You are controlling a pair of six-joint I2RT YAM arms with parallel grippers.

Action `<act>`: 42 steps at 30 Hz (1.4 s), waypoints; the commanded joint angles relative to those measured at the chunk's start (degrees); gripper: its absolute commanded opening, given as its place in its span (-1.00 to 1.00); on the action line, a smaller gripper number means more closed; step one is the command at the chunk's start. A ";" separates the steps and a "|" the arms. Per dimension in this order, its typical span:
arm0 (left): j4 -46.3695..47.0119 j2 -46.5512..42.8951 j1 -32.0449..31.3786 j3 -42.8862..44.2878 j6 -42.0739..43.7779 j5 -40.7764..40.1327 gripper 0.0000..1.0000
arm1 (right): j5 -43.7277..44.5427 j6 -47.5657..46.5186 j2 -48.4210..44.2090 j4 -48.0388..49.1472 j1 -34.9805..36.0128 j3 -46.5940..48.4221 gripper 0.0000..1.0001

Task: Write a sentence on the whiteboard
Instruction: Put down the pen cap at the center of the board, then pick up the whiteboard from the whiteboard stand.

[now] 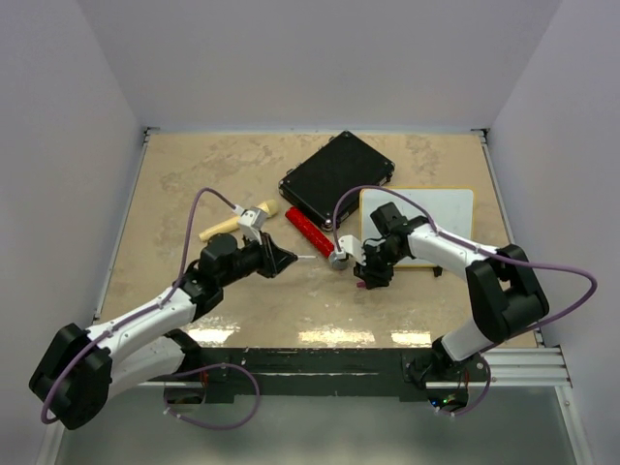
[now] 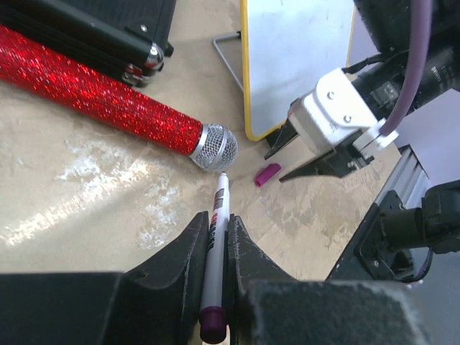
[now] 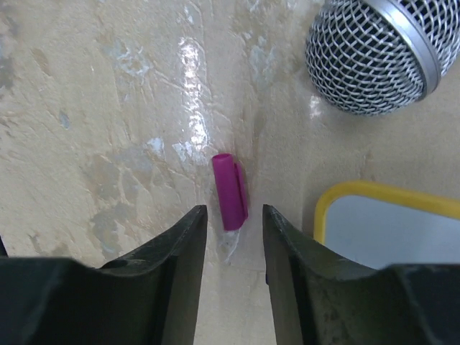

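The whiteboard (image 1: 448,208) stands propped on a wire stand at the right, white with a thin yellow rim; its near corner shows in the left wrist view (image 2: 295,57) and the right wrist view (image 3: 402,233). No sentence shows on the surface in view. My left gripper (image 1: 286,260) (image 2: 218,223) is shut on a white marker (image 2: 215,251) with a purple end, its uncapped tip pointing toward the board. My right gripper (image 1: 366,279) (image 3: 234,212) hangs open just over the purple marker cap (image 3: 228,187) (image 2: 267,174), which lies on the table beside the board's corner, untouched.
A red glitter microphone (image 1: 312,232) (image 2: 108,97) lies between the arms, its mesh head (image 3: 374,50) close to the cap. A black case (image 1: 337,174) sits behind it. A pale gold microphone (image 1: 237,221) lies left of the red one.
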 commanded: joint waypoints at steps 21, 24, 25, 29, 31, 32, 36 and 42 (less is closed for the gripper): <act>-22.16 -17.81 0.59 12.11 38.96 7.15 -1.00 | -0.01 -17.33 2.63 -25.17 -25.82 39.76 0.65; -21.52 -19.32 0.85 11.55 39.14 9.45 -1.00 | 0.35 -18.64 6.05 -25.61 -26.52 43.54 0.69; -21.09 -19.67 0.85 11.21 39.14 9.54 -1.00 | 0.26 -19.08 6.93 -25.87 -26.52 44.43 0.71; -21.09 -19.59 1.03 11.20 39.14 10.33 -1.00 | -0.62 -19.53 11.59 -26.58 -28.81 49.70 0.78; -21.09 -19.24 0.94 11.29 39.14 10.51 -1.00 | -1.23 -19.53 12.12 -26.75 -29.24 50.77 0.80; -21.17 -19.15 0.94 11.29 39.14 10.59 -1.00 | -1.32 -19.44 12.21 -26.41 -29.42 51.38 0.80; -21.00 -18.97 1.03 11.38 39.14 10.86 -1.00 | -2.03 -19.17 13.52 -25.35 -29.69 51.82 0.81; -21.09 -18.79 1.21 11.38 39.14 12.70 -1.00 | -5.27 -22.16 20.99 -31.40 -29.69 58.23 0.75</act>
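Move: The pen cap is already down by the slightly open right fingertips, about 2 cm to that hand's left and 2 cm below. From the right hand, the microphone's head lies some 6 cm ahead and 8 cm left; the whiteboard's middle is roughly 14 cm ahead and 11 cm right, near table height. From the left hand, which holds the marker, the cap is about 17 cm right, level fore and aft, and 13 cm down. Open the right fingers wide and leave the cap, easing a centimetre right before climbing away some 16 cm while swinging about 20 cm forward and 14 cm right, over the whiteboard to its far edge. Keep the marker pinched in the left gripper; lift it and let it sink partway back, ending about 8 cm higher and slightly back, tipped up some 30 degrees. ##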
